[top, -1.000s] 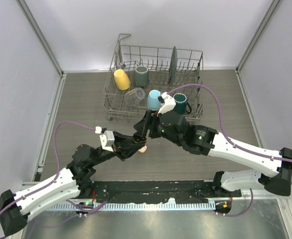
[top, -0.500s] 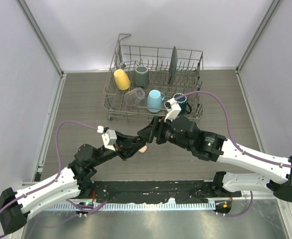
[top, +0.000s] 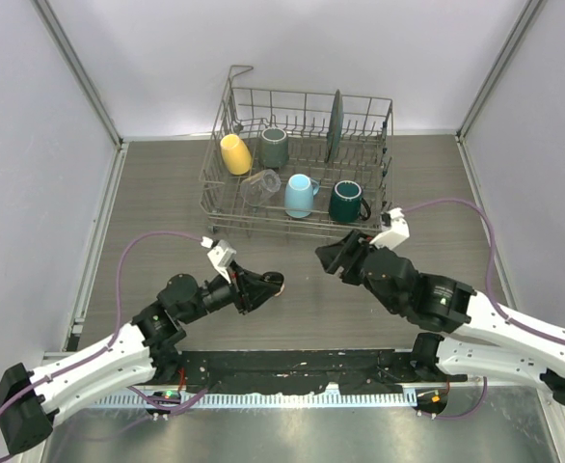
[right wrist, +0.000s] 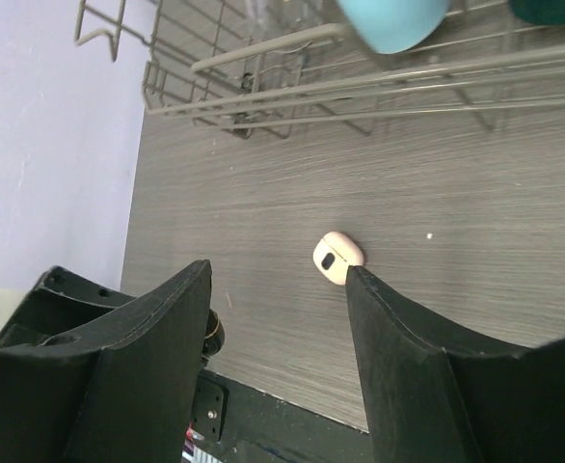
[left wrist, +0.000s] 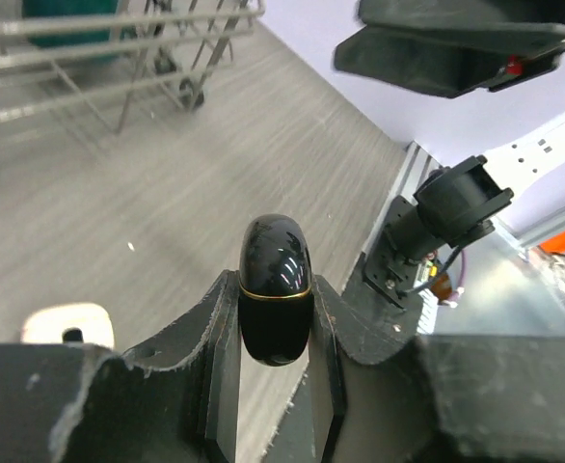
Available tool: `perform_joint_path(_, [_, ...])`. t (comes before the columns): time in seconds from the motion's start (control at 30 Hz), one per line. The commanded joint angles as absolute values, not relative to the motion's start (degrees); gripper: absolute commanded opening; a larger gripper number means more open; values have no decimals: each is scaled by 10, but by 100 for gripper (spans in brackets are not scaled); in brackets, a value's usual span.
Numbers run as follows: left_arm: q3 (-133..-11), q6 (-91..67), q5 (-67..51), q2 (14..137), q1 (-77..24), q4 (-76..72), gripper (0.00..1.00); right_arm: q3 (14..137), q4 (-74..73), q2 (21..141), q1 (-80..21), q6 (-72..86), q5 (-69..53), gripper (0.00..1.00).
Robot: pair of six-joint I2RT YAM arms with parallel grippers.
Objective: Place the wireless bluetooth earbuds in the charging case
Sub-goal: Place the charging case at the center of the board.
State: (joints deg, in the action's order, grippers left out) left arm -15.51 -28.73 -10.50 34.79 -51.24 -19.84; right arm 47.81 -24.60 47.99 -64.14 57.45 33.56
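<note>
My left gripper is shut on a glossy black oval charging case with a thin gold seam, held closed and clear of the table. In the top view the left gripper sits at table centre. Just beside it a small cream-white rounded case lies on the wood. That cream case carries a dark oval mark and also shows low in the left wrist view. My right gripper hangs open and empty to the right, its fingers framing the cream case from above. The earbuds are out of view.
A wire dish rack stands at the back with a yellow mug, a grey-green mug, a light blue mug, a dark teal mug, a clear glass and a dark plate. Walls close both sides.
The right gripper has drawn back to the right, away from the left gripper, which it hovered over before. The left gripper keeps its hold on the black case and has shifted slightly right.
</note>
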Motion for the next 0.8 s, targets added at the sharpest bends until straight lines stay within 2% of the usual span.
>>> perform_joint_path(0.0, [-142,-460,-96,359,-511,-150,0,452,-266,433,-642,632,406,63])
perform_joint_path(0.23, [-75,-572,-96,422,-511,-214,0,439,-278,432,-642,656,403,63])
perform_joint_path(0.77, [-77,-613,-60,545,-510,-199,2,456,-278,474,-642,647,392,63])
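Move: Some 19 cm below the left hand, which still holds the closed black charging case, and about 2 cm back and 1 cm left of it, is the bare spot at the board's centre. The beige case lies about 6 cm ahead, 1 cm right and 19 cm below; the rack's front edge is roughly 22 cm straight ahead, 16 cm below. From the right hand, the spot is about 14 cm left, 6 cm back and 23 cm below. Sinking about 15 cm, the left hand carries the black case down towards the bare board on the near side of the beige case, keeping its grip, while its wrist rolls forward some 45 degrees and the fingers dip below level. The empty right hand, still open, shifts 2 cm right and then sinks about 4 cm. ##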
